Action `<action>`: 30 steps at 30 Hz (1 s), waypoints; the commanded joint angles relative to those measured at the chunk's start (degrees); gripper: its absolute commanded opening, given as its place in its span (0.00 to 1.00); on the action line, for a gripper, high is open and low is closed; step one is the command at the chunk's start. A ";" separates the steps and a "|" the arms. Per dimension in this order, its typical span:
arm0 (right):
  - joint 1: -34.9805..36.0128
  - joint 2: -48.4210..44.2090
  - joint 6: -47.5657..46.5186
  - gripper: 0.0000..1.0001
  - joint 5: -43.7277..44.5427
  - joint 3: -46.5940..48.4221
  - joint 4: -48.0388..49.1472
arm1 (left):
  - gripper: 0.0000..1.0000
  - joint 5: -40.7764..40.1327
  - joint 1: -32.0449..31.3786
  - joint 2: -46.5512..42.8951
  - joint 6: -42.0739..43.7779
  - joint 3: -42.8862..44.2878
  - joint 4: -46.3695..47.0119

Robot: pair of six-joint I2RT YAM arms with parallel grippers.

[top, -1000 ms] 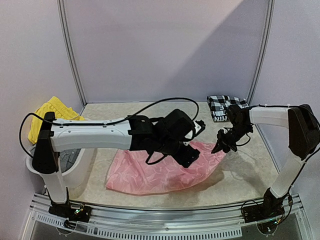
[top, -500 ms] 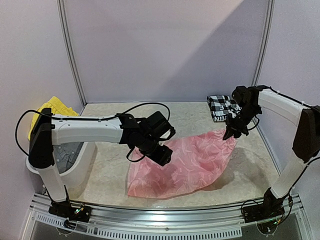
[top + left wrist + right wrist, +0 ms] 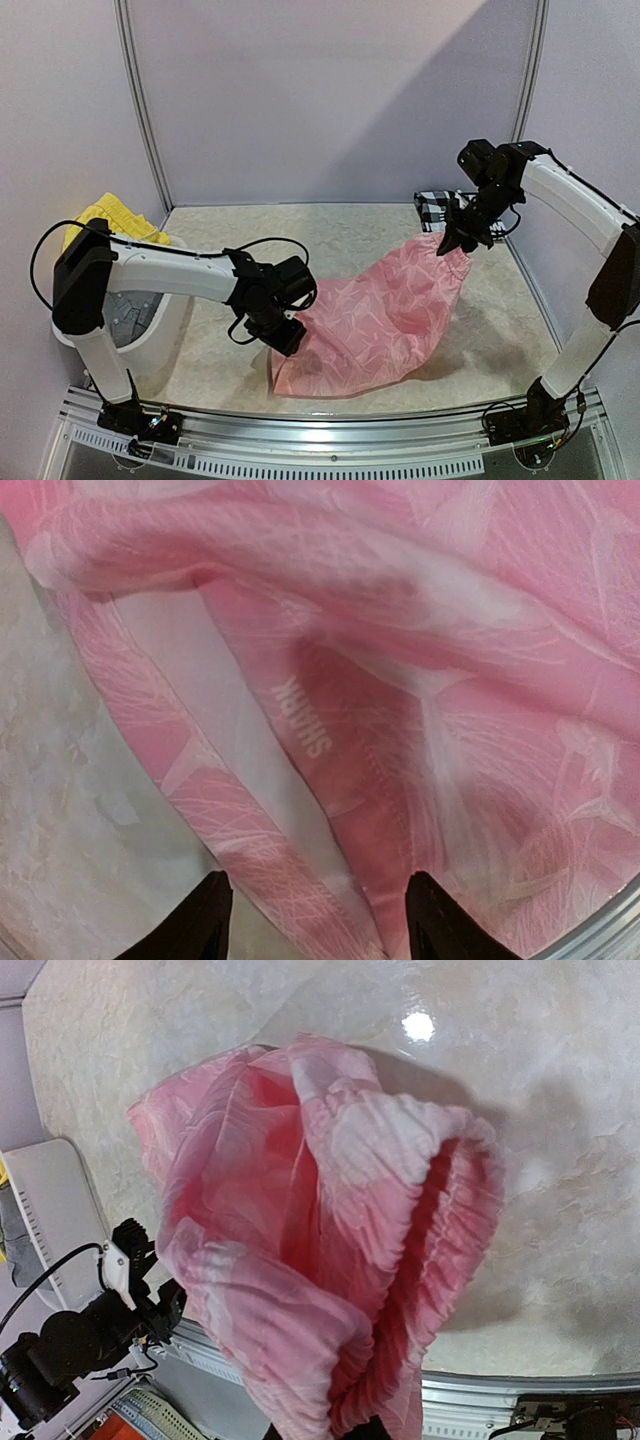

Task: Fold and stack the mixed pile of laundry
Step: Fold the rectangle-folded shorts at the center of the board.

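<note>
The thin pink lettered piece (image 3: 380, 320) lies half on the table, its far right corner lifted. My right gripper (image 3: 458, 238) is shut on that corner and holds it in the air; in the right wrist view the pink fabric (image 3: 330, 1240) hangs bunched over the gripper (image 3: 365, 1432), hiding its fingers. My left gripper (image 3: 285, 335) is open at the garment's near left edge. In the left wrist view its gripper (image 3: 318, 888) straddles a fold of the pink fabric (image 3: 330, 730) with white lettering. The checked shirt (image 3: 432, 205) lies folded at the back right.
A white plastic basket (image 3: 165, 335) stands at the left with a grey garment (image 3: 130, 312) inside. The yellow garment (image 3: 105, 215) drapes over its far side. Metal frame posts and walls close in the back and sides. A metal rail runs along the near edge.
My right gripper has risen, pulling the pink garment's corner up. My left arm has drawn back toward the near left, from over the garment's middle to its left edge.
</note>
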 commanded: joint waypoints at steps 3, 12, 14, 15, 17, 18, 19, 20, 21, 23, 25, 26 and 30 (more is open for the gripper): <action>6.25 3.78 7.16 0.00 2.12 4.95 0.92 | 0.58 1.67 0.72 -0.80 -2.45 -2.78 3.19; 13.19 8.11 15.80 0.00 2.35 5.98 7.64 | 0.57 2.67 0.72 -0.78 -4.05 -4.38 6.13; 14.77 9.11 17.99 0.00 1.86 6.03 10.32 | 0.56 2.84 0.72 -0.77 -4.46 -4.64 6.54; 15.55 9.75 18.70 0.00 1.64 6.06 11.42 | 0.56 2.93 0.72 -0.89 -4.69 -4.73 6.72; 17.19 11.27 20.34 0.00 0.98 6.11 13.75 | 0.56 3.12 0.72 -1.10 -5.06 -5.05 6.97; 17.70 12.09 21.39 0.00 0.90 6.09 14.71 | 0.56 3.15 0.72 -1.32 -5.29 -5.17 6.99; 18.41 12.70 22.22 0.00 0.85 6.07 15.64 | 0.56 2.99 0.72 -1.58 -5.48 -5.23 6.90; 18.85 13.65 22.83 0.00 0.54 6.07 16.78 | 0.56 2.84 0.71 -2.02 -5.78 -5.40 6.79; 19.30 14.39 23.66 0.00 0.15 6.07 17.82 | 0.56 2.67 0.72 -2.45 -6.05 -5.56 6.58; 19.91 16.01 24.88 0.00 -0.51 5.98 19.59 | 0.56 2.09 0.72 -3.41 -6.72 -6.00 5.95; 20.18 17.22 26.13 0.00 -1.03 5.98 21.20 | 0.57 1.54 0.72 -4.71 -7.52 -6.59 5.44; 20.39 17.68 26.69 0.00 -1.04 5.98 21.96 | 0.57 1.40 0.72 -5.33 -7.89 -6.94 5.33; 21.04 19.53 27.89 0.00 -1.66 5.92 24.28 | 0.57 0.84 0.72 -8.33 -9.46 -8.36 4.80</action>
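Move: I already hold the pink shorts' waistband in my right hand, and the middle of their lying part is some 21 cm to the left, 9 cm back and 21 cm below; the checked stack sits roughly 28 cm ahead and 10 cm right. The shorts' left hem runs right under my open left hand, about 3 cm down, with the basket some 30 cm to my left and 5 cm farther out. I sweep my right hand about 17 cm left, keeping the waistband pinched, and after a slight initial rise let it sink some 7 cm, carrying the band in over the lying shorts. Meanwhile my left hand stays beside the hem with fingers apart, dipping about 1.5 cm and coming back up; whether it touches the cloth can't be seen. ##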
